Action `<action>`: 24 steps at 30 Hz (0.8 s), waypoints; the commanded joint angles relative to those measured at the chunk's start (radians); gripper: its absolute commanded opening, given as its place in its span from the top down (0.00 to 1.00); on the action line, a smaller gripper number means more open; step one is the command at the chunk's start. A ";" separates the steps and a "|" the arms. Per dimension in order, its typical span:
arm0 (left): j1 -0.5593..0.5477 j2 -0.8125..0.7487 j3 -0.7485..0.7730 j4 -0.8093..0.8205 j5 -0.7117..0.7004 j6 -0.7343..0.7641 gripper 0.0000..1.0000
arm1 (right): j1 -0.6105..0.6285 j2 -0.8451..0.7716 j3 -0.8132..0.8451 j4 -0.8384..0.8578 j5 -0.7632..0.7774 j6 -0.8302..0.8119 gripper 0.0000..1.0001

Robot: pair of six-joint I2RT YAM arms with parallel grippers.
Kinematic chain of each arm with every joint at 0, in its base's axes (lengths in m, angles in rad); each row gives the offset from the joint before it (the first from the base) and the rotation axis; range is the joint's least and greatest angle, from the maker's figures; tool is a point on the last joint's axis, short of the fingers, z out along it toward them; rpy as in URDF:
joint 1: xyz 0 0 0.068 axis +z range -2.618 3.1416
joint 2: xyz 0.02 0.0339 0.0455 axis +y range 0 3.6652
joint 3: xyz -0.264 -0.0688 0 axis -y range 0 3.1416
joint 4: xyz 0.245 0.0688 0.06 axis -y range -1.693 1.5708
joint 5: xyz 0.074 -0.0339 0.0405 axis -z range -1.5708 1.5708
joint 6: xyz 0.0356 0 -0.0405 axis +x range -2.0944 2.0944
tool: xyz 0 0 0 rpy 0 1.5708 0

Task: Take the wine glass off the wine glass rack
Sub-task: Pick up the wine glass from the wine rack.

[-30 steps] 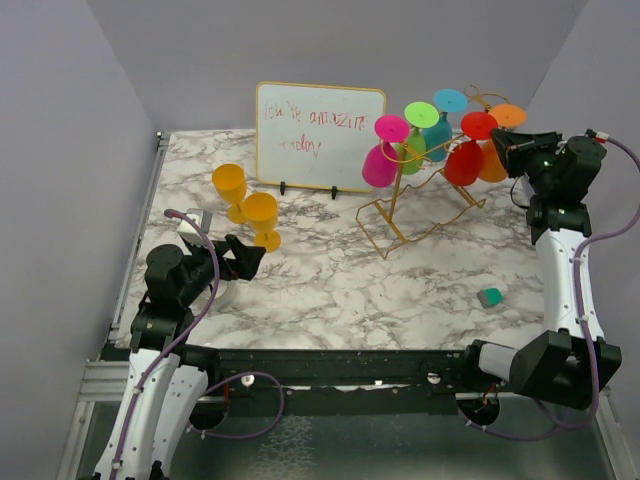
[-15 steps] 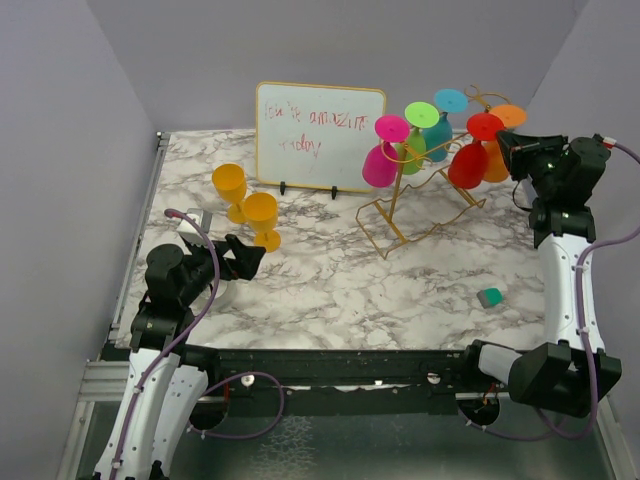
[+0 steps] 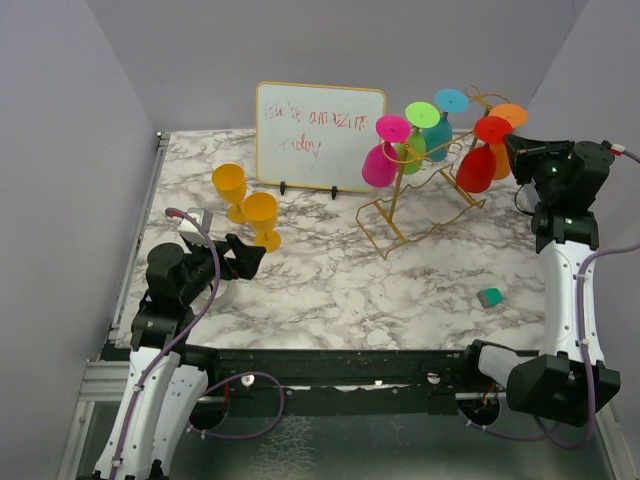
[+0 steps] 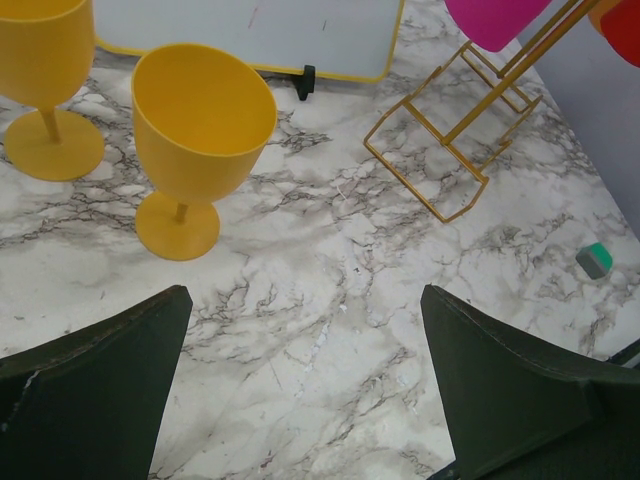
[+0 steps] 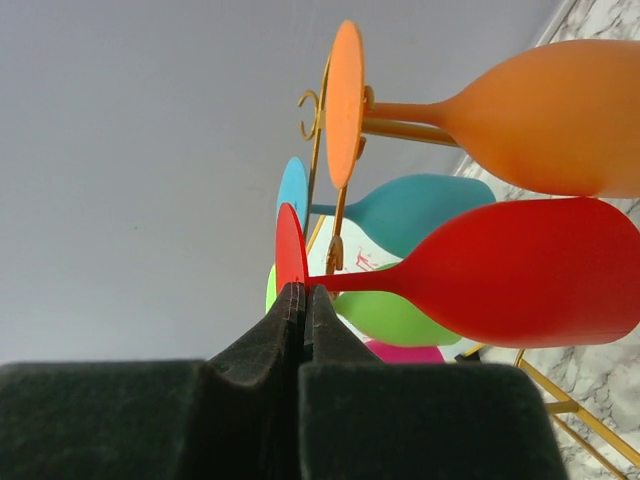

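The gold wire wine glass rack (image 3: 420,215) stands at the back right with pink, green, teal and orange glasses hanging upside down on it. My right gripper (image 3: 512,148) is shut on the rim of the round foot of the red wine glass (image 3: 475,168), held bowl-down at the rack's right end. In the right wrist view the gripper (image 5: 303,290) pinches that foot, and the red wine glass (image 5: 520,270) lies sideways beside a gold rail (image 5: 338,235); I cannot tell whether they touch. My left gripper (image 3: 245,255) is open above the table, far from the rack.
Two yellow glasses (image 3: 229,185) (image 3: 261,215) stand upright just ahead of the left gripper. A white board (image 3: 320,135) leans at the back. A small green block (image 3: 489,297) lies front right. The orange glass (image 5: 540,120) and the teal glass (image 5: 410,210) hang close to the red one.
My right gripper has drawn the red wine glass a little to the right, away from the pink, green and teal glasses. The left arm has not moved.
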 commanded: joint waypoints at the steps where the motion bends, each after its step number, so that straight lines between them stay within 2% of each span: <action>1: 0.008 0.004 0.001 0.011 -0.014 -0.004 0.01 | -0.005 -0.026 0.035 -0.053 0.075 -0.012 0.99; 13: 0.012 -0.004 0.003 0.011 -0.014 -0.004 0.01 | -0.005 -0.056 -0.006 -0.011 -0.059 0.022 0.99; 24: 0.019 0.003 0.003 0.013 0.001 -0.004 0.01 | -0.006 -0.180 -0.020 -0.116 -0.038 -0.057 0.99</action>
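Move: The red wine glass is already pinched by its stem in the right hand, hanging foot-up with its middle about 8 cm below the hand. From that hand, the orange glass hangs some 5 cm ahead and 3 cm right, the blue glass 7 cm ahead and 8 cm left, and the green glass 3 cm ahead and 13 cm left, all about 9 cm lower. The red glass lies roughly 15 cm ahead of the idle left hand, 45 cm right and 6 cm up. The red wine glass, still pinched just under its foot by the shut right fingers, dips and hangs back almost in place at first, then is drawn back towards the robot by about 4 cm and raised some 3 cm, drifting slightly left. The pull quickens towards the end, away from the rack and the orange glass, with the wrist tipping up only a few degrees. ##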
